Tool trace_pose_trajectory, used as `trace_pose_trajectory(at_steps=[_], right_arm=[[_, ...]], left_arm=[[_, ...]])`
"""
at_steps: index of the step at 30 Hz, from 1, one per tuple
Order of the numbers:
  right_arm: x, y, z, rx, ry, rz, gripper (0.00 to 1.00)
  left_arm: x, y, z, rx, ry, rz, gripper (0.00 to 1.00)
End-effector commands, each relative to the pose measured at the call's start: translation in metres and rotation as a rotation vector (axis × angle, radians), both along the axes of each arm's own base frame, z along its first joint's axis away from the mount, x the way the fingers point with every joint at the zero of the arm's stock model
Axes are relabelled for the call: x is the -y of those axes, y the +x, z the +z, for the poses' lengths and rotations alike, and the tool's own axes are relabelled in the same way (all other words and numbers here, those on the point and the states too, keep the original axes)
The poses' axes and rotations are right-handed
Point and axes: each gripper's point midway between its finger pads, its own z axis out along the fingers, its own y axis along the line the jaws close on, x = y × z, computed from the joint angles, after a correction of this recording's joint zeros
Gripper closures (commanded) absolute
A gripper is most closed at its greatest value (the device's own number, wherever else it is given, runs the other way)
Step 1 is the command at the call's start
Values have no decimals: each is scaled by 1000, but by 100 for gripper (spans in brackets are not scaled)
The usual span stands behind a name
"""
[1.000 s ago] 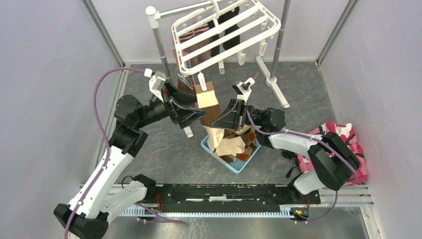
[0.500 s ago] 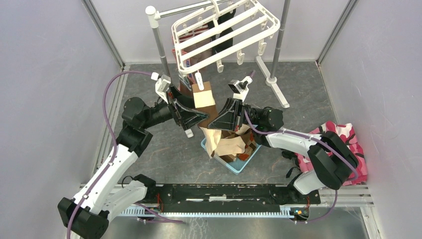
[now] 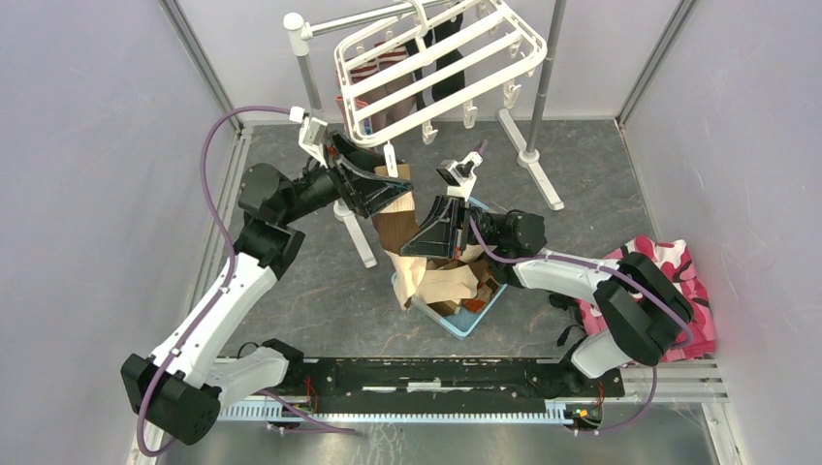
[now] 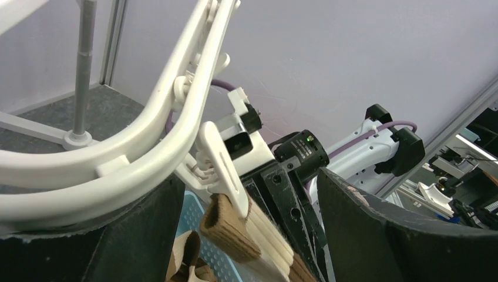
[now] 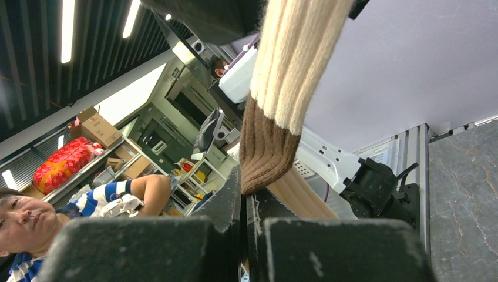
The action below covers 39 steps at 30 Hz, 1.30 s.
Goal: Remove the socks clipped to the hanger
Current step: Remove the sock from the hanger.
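Observation:
The white hanger (image 3: pixel 436 68) hangs from the pole stand at the back, with black socks (image 3: pixel 446 58) and a red-white banded sock (image 3: pixel 373 73) clipped on its far side. A front clip (image 4: pixel 220 170) pinches the tan cuff of a cream-and-brown striped sock (image 4: pixel 235 226). My left gripper (image 3: pixel 388 189) is open, its fingers (image 4: pixel 405 235) on either side of that clip and cuff without touching them. Just below it my right gripper (image 3: pixel 412 247) is shut on the same sock's brown band (image 5: pixel 267 153), and the sock runs taut up to the clip.
A light blue basket (image 3: pixel 456 327) holding several loose socks sits right under both grippers. The grey pole stand (image 3: pixel 310 77) has white feet (image 3: pixel 528 155) on the floor. A pink camouflage cloth heap (image 3: pixel 669 266) lies at the right. Enclosure walls stand close on both sides.
My left gripper has risen and moved back to straddle the clip. The right gripper shifted slightly left, still gripping the sock.

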Motion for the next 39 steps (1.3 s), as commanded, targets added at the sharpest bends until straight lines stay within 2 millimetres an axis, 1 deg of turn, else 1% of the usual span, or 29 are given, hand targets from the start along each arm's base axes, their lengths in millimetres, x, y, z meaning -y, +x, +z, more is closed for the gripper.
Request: trace_pose_trajectory(at_steps=[1, 4, 9, 15, 17, 21, 23, 24, 25, 29, 34, 35, 36, 38, 39], right_arm=[[17, -23, 26, 153, 148, 16, 100], [17, -24, 25, 153, 142, 20, 100], [18, -24, 25, 157, 140, 24, 100], [17, -25, 20, 153, 132, 24, 100], [17, -24, 20, 150, 130, 22, 100], [14, -23, 18, 145, 127, 21, 100], [13, -22, 17, 144, 127, 22, 100], [12, -22, 17, 143, 127, 23, 100], [11, -23, 16, 141, 127, 29, 100], [10, -23, 15, 139, 127, 31, 100], [10, -24, 13, 139, 124, 33, 100], [10, -23, 14, 139, 124, 30, 100], [10, -23, 13, 139, 124, 29, 100], [8, -22, 13, 140, 118, 24, 100], [7, -21, 12, 142, 111, 21, 100]], left_arm=[[-1, 0, 40, 72, -59, 12, 13], [-1, 6, 41, 71, -59, 28, 14], [-4, 17, 41, 59, -60, 81, 19], [-8, 34, 42, 3, -75, 153, 28], [-9, 35, 44, -13, -84, 155, 29], [-11, 30, 55, -26, -110, 152, 31], [-13, 30, 59, -29, -119, 165, 33], [-15, 30, 59, -30, -121, 173, 35], [-16, 31, 59, -32, -121, 189, 40], [-18, 32, 56, -39, -119, 203, 42], [-20, 33, 56, -39, -124, 213, 42], [-20, 33, 56, -34, -123, 213, 45], [-20, 33, 57, -29, -122, 214, 53], [-20, 33, 56, -16, -114, 214, 65], [-20, 33, 57, -8, -111, 214, 73]])
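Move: The clip holding the sock sits just off the left hand's open fingertips, about 3 cm ahead and 2 cm above, level sideways; the sock's cuff hangs under it, 2 cm ahead and 3 cm below the hand. The rack's near corner is some 5 cm ahead, 6 cm left and 6 cm up, and the next clip about 8 cm ahead, 8 cm right and 2 cm up. From the right hand, shut on the sock lower down, the clip is roughly 13 cm ahead, 3 cm left and 10 cm up. The left fingers come up around the clip above the sock cuff and close on it from wide open to about half, pinching it between the tips. To get there the hand rises some 2 cm, then goes forward about 4 cm, turning roughly 10 degrees counter-clockwise. The right hand stays practically in place and keeps its grip on the sock below. ##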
